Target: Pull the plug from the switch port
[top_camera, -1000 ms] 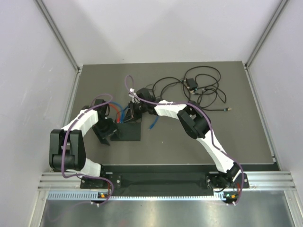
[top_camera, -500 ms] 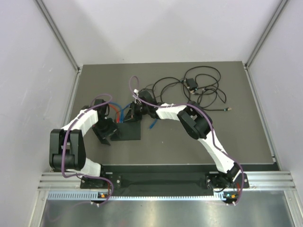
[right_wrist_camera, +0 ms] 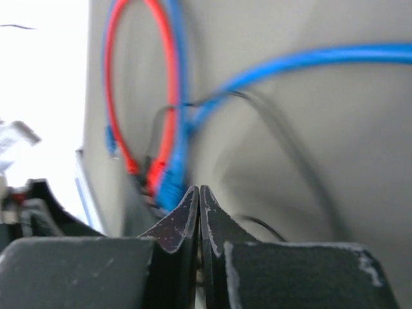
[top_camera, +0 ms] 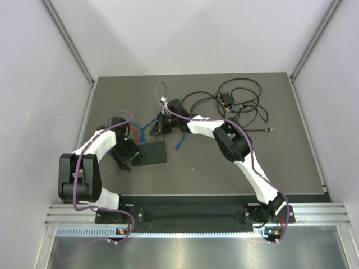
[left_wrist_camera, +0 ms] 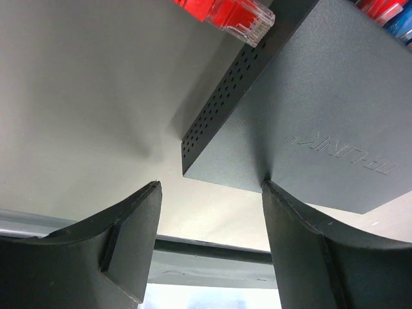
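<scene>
The flat black switch [top_camera: 152, 152] lies left of centre on the mat. Blue and red cables [top_camera: 147, 130] run to its far edge. In the left wrist view a loose red plug [left_wrist_camera: 235, 16] lies by the switch's vented side [left_wrist_camera: 219, 96]. My left gripper [top_camera: 128, 159] is open at the switch's left corner, one finger [left_wrist_camera: 302, 244] against its top face. My right gripper [top_camera: 160, 128] is just beyond the switch's far edge. In its own view [right_wrist_camera: 199, 190] the jaws are pressed together, with nothing visible between the tips. A blurred blue plug [right_wrist_camera: 168, 187] sits just past them.
A loose blue plug [top_camera: 178, 147] lies right of the switch. A tangle of thin black cables [top_camera: 235, 103] with a small connector block fills the far right of the mat. White walls enclose three sides.
My right gripper has drawn back from the switch's far edge toward the back of the table. The switch has turned slightly. The left arm has stayed put.
</scene>
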{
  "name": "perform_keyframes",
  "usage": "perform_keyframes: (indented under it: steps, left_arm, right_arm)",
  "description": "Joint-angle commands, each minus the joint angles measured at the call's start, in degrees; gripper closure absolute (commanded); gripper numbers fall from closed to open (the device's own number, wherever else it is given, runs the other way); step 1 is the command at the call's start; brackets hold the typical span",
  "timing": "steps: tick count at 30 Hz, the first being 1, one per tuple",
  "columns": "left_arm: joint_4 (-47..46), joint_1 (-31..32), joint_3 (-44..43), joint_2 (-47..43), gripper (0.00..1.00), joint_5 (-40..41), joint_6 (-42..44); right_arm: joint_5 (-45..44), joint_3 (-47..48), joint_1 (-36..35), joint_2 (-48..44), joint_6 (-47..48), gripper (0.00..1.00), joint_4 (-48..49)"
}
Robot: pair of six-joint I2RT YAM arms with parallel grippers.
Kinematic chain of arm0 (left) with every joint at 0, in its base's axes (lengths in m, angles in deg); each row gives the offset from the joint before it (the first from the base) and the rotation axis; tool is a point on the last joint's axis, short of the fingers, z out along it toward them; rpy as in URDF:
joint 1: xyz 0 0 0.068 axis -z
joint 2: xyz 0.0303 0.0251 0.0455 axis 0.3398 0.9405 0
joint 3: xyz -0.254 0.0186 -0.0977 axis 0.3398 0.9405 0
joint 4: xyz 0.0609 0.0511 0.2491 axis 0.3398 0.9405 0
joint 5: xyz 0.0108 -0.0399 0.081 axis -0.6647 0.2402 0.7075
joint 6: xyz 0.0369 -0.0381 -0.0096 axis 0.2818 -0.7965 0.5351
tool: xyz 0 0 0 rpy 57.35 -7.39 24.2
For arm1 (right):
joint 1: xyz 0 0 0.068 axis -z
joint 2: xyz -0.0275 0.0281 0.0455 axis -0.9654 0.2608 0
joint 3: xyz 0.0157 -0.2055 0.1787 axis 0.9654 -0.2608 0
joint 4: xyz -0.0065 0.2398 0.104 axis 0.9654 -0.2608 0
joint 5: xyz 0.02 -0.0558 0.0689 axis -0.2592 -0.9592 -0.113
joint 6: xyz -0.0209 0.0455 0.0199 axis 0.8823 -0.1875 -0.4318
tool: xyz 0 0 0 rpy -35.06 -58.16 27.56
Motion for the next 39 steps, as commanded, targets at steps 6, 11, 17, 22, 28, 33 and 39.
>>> perform_keyframes:
  steps: [6,11,17,22,28,33,39]
  left_arm:
    - [0.7,0.6,3.9,-2.0,0.32,1.1,2.3]
    - [0.1,0.5,3.8,-5.6,0.30,-0.8,2.5]
    - [1.1,0.5,3.1,-10.4,0.26,-2.0,3.8]
    - [2.6,0.5,0.7,-12.2,0.26,-1.3,4.7]
    - [4.1,0.5,-0.7,-11.6,0.27,0.2,5.6]
    - [4.6,0.5,0.3,-11.8,0.28,0.6,5.6]
    - [4.9,0.5,1.0,-11.6,0.28,-0.7,5.2]
  right_arm:
    - [3.1,-4.0,-0.1,-4.6,13.1,0.99,-9.7]
    - [3.9,-0.1,-0.8,-1.9,16.8,0.95,-18.1]
    - [2.5,-6.6,-0.9,-4.6,17.7,0.78,-18.5]
    - [1.9,-16.1,-0.9,-9.3,17.0,0.75,-16.9]
    - [1.5,-26.5,-0.9,-16.5,14.7,0.74,-13.3]
    - [0.3,-25.1,-1.0,-18.3,15.3,0.72,-15.1]
    - [-4.4,-11.0,-0.9,-16.5,20.0,0.63,-23.3]
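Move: The right fingers are shut and empty. The outer blue plug in the switch lies about 4 cm back, 4 cm left and 2 cm below them, with the red plug some 3 cm left of it. The switch's middle is about 10 cm back and 1 cm right of the right hand; a loose blue plug lies 8 cm back, 14 cm right. From the left hand, the switch's middle is about 5 cm ahead, 9 cm right. Draw the right gripper back and to the right, about 8 cm each way, away from the plugged-in blue plug; dip it some 2 cm early, open the shut fingers to about a third, tip them further down some 15 degrees and ease up slightly at the end. Meanwhile lift the left gripper about 3 cm, fingers still spread, so its fingertip comes off the switch top. ##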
